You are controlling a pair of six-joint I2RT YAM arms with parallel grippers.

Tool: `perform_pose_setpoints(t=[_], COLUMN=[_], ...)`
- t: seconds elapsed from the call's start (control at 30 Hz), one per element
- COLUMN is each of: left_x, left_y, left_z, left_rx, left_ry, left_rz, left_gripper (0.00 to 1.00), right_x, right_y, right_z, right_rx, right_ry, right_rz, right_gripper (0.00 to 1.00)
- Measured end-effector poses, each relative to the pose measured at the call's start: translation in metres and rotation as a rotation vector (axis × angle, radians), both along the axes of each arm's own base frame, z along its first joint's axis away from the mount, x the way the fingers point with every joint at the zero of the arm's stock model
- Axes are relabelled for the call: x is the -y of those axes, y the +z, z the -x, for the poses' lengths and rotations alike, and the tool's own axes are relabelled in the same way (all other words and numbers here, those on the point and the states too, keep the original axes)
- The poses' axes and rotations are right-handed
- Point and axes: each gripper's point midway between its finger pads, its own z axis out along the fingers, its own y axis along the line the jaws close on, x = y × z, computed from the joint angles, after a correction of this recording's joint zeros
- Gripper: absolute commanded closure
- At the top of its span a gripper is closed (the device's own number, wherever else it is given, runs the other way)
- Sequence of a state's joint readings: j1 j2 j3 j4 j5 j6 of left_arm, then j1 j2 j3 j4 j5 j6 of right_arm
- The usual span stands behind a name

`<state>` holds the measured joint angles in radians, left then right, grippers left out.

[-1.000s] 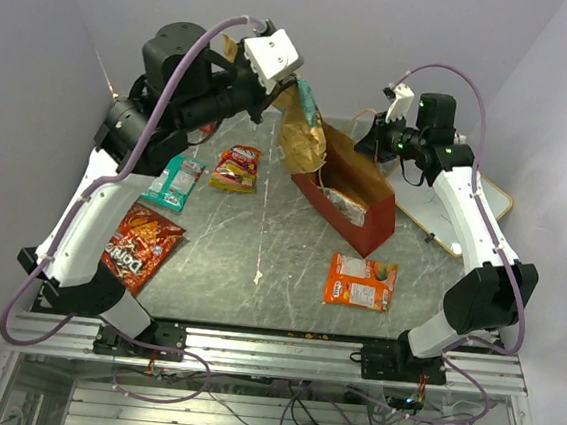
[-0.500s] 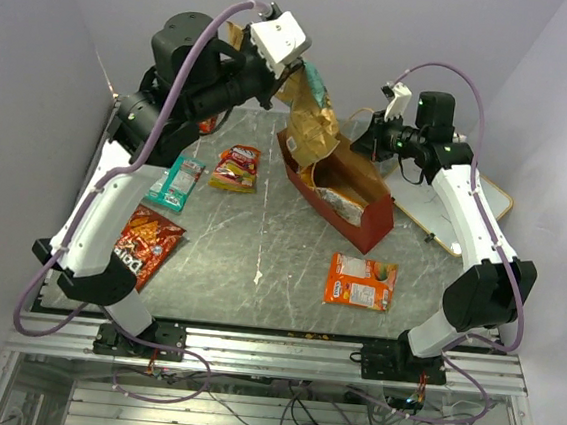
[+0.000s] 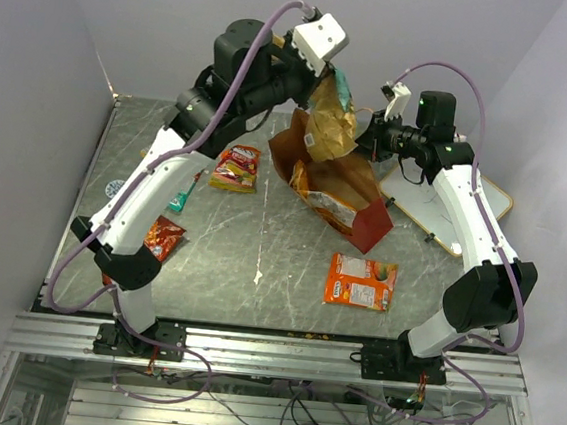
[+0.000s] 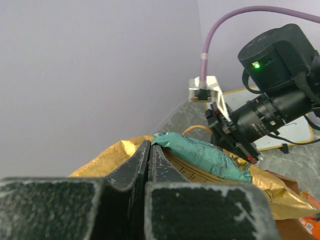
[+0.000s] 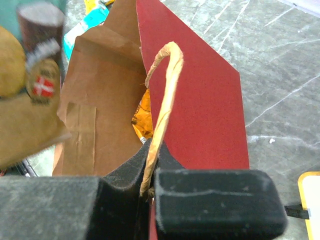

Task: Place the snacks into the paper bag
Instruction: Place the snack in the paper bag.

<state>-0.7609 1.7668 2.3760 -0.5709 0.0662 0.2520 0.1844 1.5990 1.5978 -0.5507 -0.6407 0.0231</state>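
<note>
My left gripper (image 3: 329, 76) is shut on the top edge of a large gold chip bag (image 3: 332, 125), which hangs above the mouth of the paper bag (image 3: 371, 221). In the left wrist view the fingers (image 4: 165, 165) pinch the gold bag (image 4: 107, 156) beside its teal patch. My right gripper (image 5: 152, 150) is shut on the bag's tan handle (image 5: 166, 95) and holds the red bag (image 5: 200, 105) open. An orange chip bag (image 5: 142, 118) lies inside on the brown lining. An orange flat pack (image 3: 360, 281), a small red packet (image 3: 236, 166) and a red Doritos bag (image 3: 164, 235) lie on the table.
A white board (image 3: 485, 204) lies at the right edge behind the right arm. My left arm spans the table's left half and covers most of a teal packet (image 3: 179, 201). Walls close in the back and both sides.
My left arm has swung right, carrying the gold chip bag from the paper bag's far end to above its mouth. The paper bag's mouth has been pulled wider and tilted.
</note>
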Motion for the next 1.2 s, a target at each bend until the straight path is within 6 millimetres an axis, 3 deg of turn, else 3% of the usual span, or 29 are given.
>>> perform_pose_setpoints(t=[0.27, 0.47, 0.63, 0.9, 1.2], left_x=[0.038, 0.063, 0.075, 0.089, 0.097], left_y=[-0.025, -0.073, -0.100, -0.102, -0.096], left_z=[0.013, 0.023, 0.032, 0.053, 0.068], left_rx=[-0.048, -0.123, -0.166, -0.178, -0.203], left_ry=[-0.059, -0.101, -0.128, -0.199, -0.280], left_rz=[-0.019, -0.097, -0.147, -0.148, -0.119], left_gripper=[0.93, 0.93, 0.93, 0.93, 0.93], right_x=[0.000, 0.004, 0.009, 0.023, 0.021], right_y=[0.000, 0.001, 0.002, 0.001, 0.002], right_z=[0.000, -0.002, -0.004, -0.011, -0.010], right_rx=[0.000, 0.006, 0.011, -0.005, -0.028], right_ry=[-0.003, -0.025, -0.053, -0.116, -0.128], right_rz=[0.002, 0.013, 0.022, 0.021, -0.004], right_gripper=[1.00, 1.00, 1.00, 1.00, 1.00])
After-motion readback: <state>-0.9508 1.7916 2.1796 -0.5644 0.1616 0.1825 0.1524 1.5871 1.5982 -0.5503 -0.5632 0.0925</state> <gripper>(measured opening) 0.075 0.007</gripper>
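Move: The left hand holds the gold snack high over the paper bag, whose middle lies about 8 cm back, 7 cm to its right and some 38 cm below. From that hand the orange packet lies roughly 21 cm back and 17 cm right, the red-yellow packet 4 cm ahead and 14 cm left, both some 51 cm down. From the right hand, at the paper bag's rim and handle, the bag's middle is about 7 cm back, 4 cm left and 14 cm below. Left hand, fingers still shut, lowers the gold snack about 10 cm into the paper bag, travelling right and back. ##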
